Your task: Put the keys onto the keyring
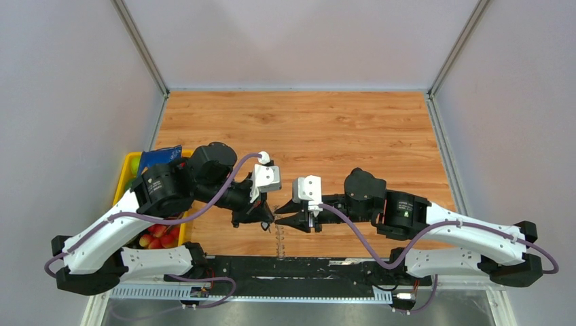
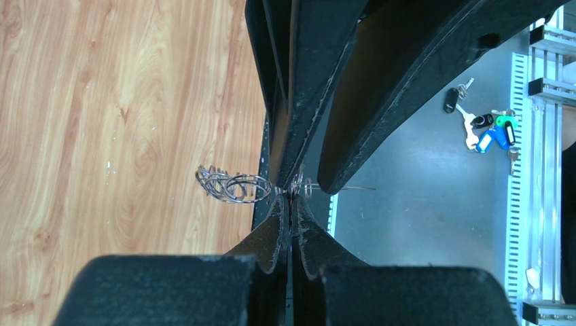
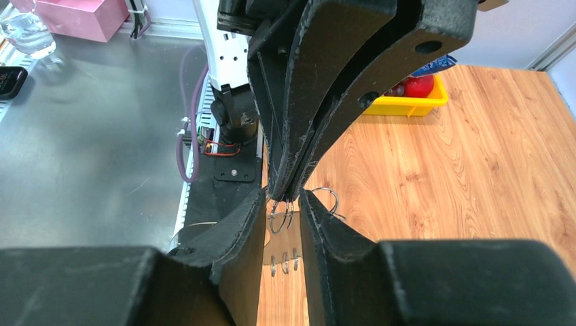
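Note:
The keyring shows as a thin grey hoop carrying several small metal rings [image 2: 234, 185]. It hangs between both grippers at the table's front edge [image 1: 278, 239]. My left gripper [image 2: 292, 198] is shut on its wire, and also shows in the top view [image 1: 266, 223]. My right gripper [image 3: 284, 200] is open. Its fingers stand either side of the left gripper's tip and the small rings [image 3: 278, 216]. It also shows in the top view [image 1: 285, 221]. A bunch of keys [image 2: 486, 129] with black, green and blue heads lies on the grey metal surface off the table, far from both grippers.
A yellow bin [image 1: 129, 178] with red fruit stands at the table's left edge, a blue packet [image 1: 163, 156] on it. The black base rail [image 1: 299, 268] and a slotted metal strip [image 2: 519, 136] run along the near edge. A pink box [image 3: 75, 17] stands off the table.

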You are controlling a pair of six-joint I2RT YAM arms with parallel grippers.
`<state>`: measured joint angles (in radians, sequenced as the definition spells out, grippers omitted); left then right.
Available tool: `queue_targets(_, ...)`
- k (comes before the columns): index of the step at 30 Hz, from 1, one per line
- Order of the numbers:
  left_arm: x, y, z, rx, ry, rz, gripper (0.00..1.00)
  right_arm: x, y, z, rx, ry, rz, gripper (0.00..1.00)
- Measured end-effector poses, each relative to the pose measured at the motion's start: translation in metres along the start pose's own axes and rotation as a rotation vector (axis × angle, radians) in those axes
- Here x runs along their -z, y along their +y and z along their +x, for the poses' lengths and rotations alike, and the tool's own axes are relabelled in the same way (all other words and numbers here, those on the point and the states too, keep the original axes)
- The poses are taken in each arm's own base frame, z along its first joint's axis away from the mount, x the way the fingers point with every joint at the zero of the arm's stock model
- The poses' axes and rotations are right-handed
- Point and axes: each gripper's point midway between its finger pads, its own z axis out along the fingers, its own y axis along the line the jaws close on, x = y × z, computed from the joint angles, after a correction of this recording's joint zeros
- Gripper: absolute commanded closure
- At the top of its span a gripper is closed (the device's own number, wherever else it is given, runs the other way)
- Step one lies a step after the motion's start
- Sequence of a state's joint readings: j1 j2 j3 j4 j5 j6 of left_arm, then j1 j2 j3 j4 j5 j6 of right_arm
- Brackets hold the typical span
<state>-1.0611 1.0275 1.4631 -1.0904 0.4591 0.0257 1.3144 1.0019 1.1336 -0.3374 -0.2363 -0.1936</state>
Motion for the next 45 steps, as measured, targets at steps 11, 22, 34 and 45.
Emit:
queue_targets(11,0.006,-0.004,-0.001,-0.012,-0.02,0.004,1.0,-0.005,-0.001,0.004,-0.003,0.012,0.002,0.75)
queue_targets(22,0.008,-0.005,-0.001,-0.018,-0.026,0.004,1.0,-0.008,-0.001,0.005,-0.004,0.011,-0.003,0.83)
queue_targets(34,0.009,-0.006,-0.002,-0.021,-0.03,0.004,1.0,-0.009,0.0,0.003,-0.003,0.003,-0.01,0.88)
queue_targets(45,0.01,-0.007,0.003,-0.014,-0.015,0.004,1.0,-0.014,0.003,0.005,-0.011,0.007,-0.029,1.0)
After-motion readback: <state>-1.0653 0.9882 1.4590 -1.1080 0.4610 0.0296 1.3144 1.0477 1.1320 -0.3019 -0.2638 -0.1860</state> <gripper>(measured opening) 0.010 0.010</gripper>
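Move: Right at the right hand's parted fingertips, about 1 cm to its left and level with it, are the small rings pinched by the left hand, directly at that hand's own fingertips. The bunch of other rings sits some 3 cm ahead of the right hand and 1 cm to its left, about 1 cm lower. The keyring's metal band lies roughly 3 cm behind the right hand, with no offset left or right, and about 3 cm lower. Easing about 1.5 cm left and nearly 1 cm down onto the left fingertips, the right hand closes its partly open fingers fully over the small rings there and pinches them. The left hand keeps its shut grip and shifts about 1 cm left, also slightly back, with hardly any turn of either wrist. ##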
